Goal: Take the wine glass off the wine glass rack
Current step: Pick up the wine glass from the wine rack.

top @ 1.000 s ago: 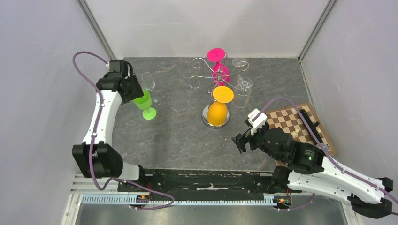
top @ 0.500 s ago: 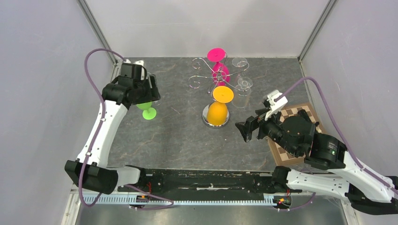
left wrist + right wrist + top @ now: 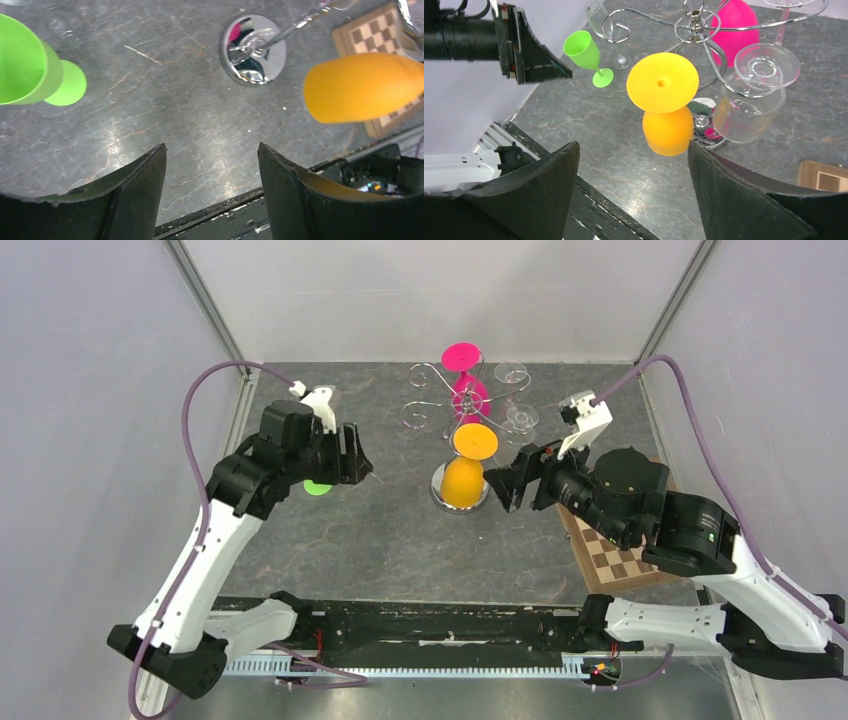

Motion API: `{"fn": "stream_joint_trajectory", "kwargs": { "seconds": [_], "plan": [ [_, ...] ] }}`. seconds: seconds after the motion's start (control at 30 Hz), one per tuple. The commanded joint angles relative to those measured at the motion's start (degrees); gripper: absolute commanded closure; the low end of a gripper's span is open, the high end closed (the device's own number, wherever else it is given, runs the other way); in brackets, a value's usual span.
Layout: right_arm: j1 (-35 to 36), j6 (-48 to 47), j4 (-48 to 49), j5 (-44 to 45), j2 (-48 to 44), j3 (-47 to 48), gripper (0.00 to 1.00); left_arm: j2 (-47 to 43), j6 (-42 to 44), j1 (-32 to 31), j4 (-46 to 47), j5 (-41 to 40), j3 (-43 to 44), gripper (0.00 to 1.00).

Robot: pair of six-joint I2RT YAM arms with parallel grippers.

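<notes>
The chrome wine glass rack (image 3: 437, 400) stands mid-table on a round mirrored base (image 3: 252, 50). From its arms hang, upside down, an orange wine glass (image 3: 464, 480), a pink one (image 3: 468, 395) and clear ones (image 3: 520, 420). My right gripper (image 3: 503, 485) is open and empty, just right of the orange glass (image 3: 668, 130), level with its bowl and not touching it. My left gripper (image 3: 358, 462) is open and empty too, left of the rack, with the orange glass (image 3: 360, 87) off to its right. A green glass (image 3: 584, 50) stands upright on the table under my left arm.
A chessboard (image 3: 612, 558) lies at the table's right, partly under my right arm. A clear glass (image 3: 599, 15) stands behind the green one. Grey walls close in the back and sides. The black rail (image 3: 430, 620) runs along the near edge.
My left gripper has come away from the green glass, which stays on the table, and swung right toward the rack. My right gripper has risen from the chessboard, up to the orange glass.
</notes>
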Motion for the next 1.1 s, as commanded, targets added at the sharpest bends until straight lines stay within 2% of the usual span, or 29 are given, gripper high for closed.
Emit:
{"fn": "stream_joint_trajectory", "kwargs": {
  "seconds": [0.0,0.27,0.57,1.07],
  "plan": [
    [-0.99,6.73,0.97,1.2,1.68,3.56,0.22,-3.62,-1.14,-1.08,4.46,7.23,-3.35,0.27],
    [-6.18,13.7,3.06,-1.15,2.69,1.94,0.31,-9.43,-0.05,-1.64,10.54,16.94,-12.05,0.27],
    [-15.84,20.02,9.97,-10.42,1.85,-6.22,0.4,-13.39,0.74,-1.72,15.02,20.43,-20.0,0.27],
    [-19.74,26.89,18.85,-11.45,0.73,-14.44,0.48,-16.23,1.64,-1.73,19.24,23.39,-27.81,0.28]
  ]
}}
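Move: The orange glass hangs foot-up on the rack about 11 cm ahead of the right hand and 5 cm to its left, its middle some 9 cm below. The clear glass stands about 5 cm farther out than the orange glass and 8 cm to its right; the pink glass is roughly 17 cm beyond the orange glass and 2 cm left of it. From the left hand the orange glass lies about 18 cm right, level ahead, slightly higher. Right hand reaches about 7 cm forward, also down, towards the orange glass's foot, fingers narrowing; left backs off and sinks. ##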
